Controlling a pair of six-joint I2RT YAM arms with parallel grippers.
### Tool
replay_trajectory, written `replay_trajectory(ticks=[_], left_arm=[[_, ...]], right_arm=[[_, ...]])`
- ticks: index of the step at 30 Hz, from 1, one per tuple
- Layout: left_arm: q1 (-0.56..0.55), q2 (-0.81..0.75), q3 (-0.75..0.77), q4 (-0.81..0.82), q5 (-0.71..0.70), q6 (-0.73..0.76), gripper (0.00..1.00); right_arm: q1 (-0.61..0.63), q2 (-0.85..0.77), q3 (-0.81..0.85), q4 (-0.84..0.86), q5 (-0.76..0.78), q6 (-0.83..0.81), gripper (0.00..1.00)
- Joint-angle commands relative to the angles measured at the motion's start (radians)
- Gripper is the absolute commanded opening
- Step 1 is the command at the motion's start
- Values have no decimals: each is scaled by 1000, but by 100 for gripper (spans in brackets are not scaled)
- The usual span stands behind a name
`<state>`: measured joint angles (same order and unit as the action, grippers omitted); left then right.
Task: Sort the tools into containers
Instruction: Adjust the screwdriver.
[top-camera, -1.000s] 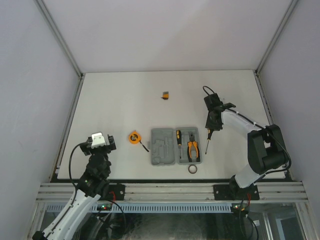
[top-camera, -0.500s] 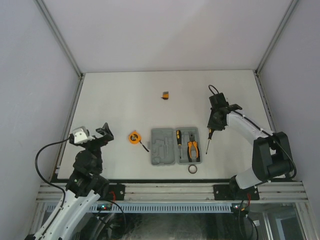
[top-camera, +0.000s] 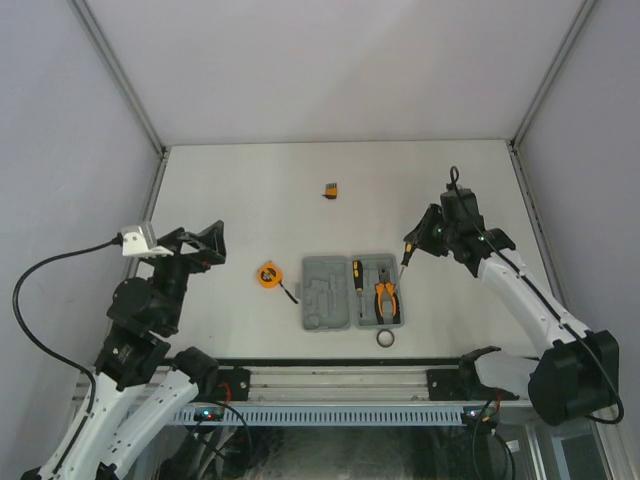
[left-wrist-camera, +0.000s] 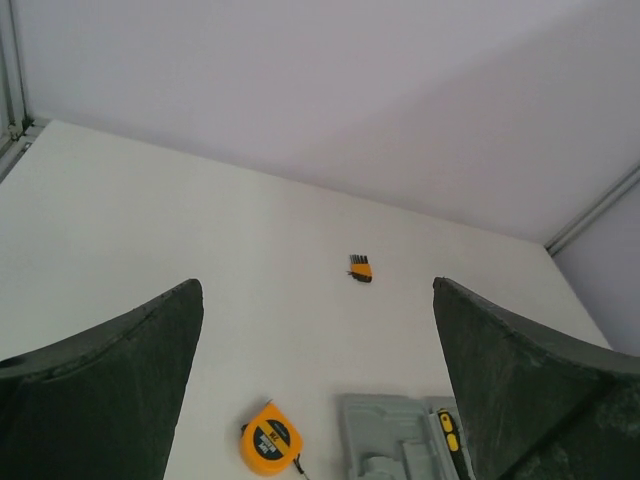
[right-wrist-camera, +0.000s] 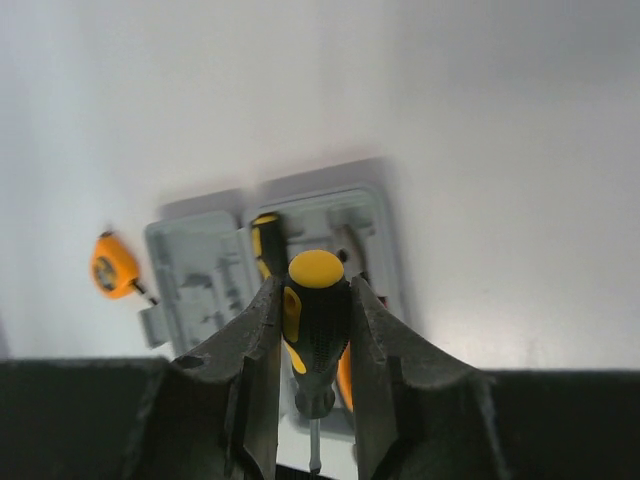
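Observation:
The grey case lies open near the front of the table, with one screwdriver and the orange-handled pliers in its right half. My right gripper hangs to the right of the case, above the table, shut on the second black-and-orange screwdriver, whose handle end points toward the wrist camera. The round orange tape measure lies left of the case, the black ring in front of it, the tiny orange-black block farther back. My left gripper is open, raised at the left, holding nothing.
A metal rail runs along the near table edge. Pale walls close in the back and both sides. In the left wrist view, the tape measure, block and case show between the spread fingers.
My right gripper has lifted the screwdriver off the table and the arm has swung out to the right. The left arm has risen and turned, its gripper now higher.

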<state>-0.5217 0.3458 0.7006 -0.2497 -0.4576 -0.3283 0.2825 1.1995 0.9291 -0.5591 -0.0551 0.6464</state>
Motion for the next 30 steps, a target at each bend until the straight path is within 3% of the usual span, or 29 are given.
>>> replay_trajectory(ticks=[1,7,12,17,30], left_arm=[[-2,42,35,-83,-40,-157,100],[2,94,4,-69,125,-146,100],[2,144,-55,50,262,-178,100],[-8,262,-51,192,509,-203,100],[-331,469,-16,298,593,-148,96]], right_arm=[[45,-91,-49,179,-93,145,3],[130,-136,-67,232,-53,236,3],[208,-170,-119,308,23,319,2],[271,-176,-144,404,64,357,2],[331,-179,-140,616,7,395,1]])
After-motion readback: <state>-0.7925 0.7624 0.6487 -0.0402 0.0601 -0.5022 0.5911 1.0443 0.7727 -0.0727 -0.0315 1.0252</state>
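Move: The screwdriver, held by its handle in the right gripper, lies some 39 cm to the left gripper's right, 6 cm ahead and 19 cm below. From the right hand, the toolbox's empty half is about 19 cm left, 5 cm back and 14 cm down. The pliers in its other half are 6 cm left and 6 cm back, and the yellow screwdriver 12 cm left and 4 cm back, both 13 cm down. The tape measure sits 7 cm right of the left hand, 6 cm ahead, 32 cm below. The screwdriver, still pinched by its handle, is carried about 12 cm left and 8 cm up over the toolbox, as the right wrist tilts some 30 degrees to swing the fingers up and leftward. To meet it, the open left gripper sweeps about 20 cm right and 8 cm down, turning some 45 degrees clockwise and dipping slightly, without touching it. ##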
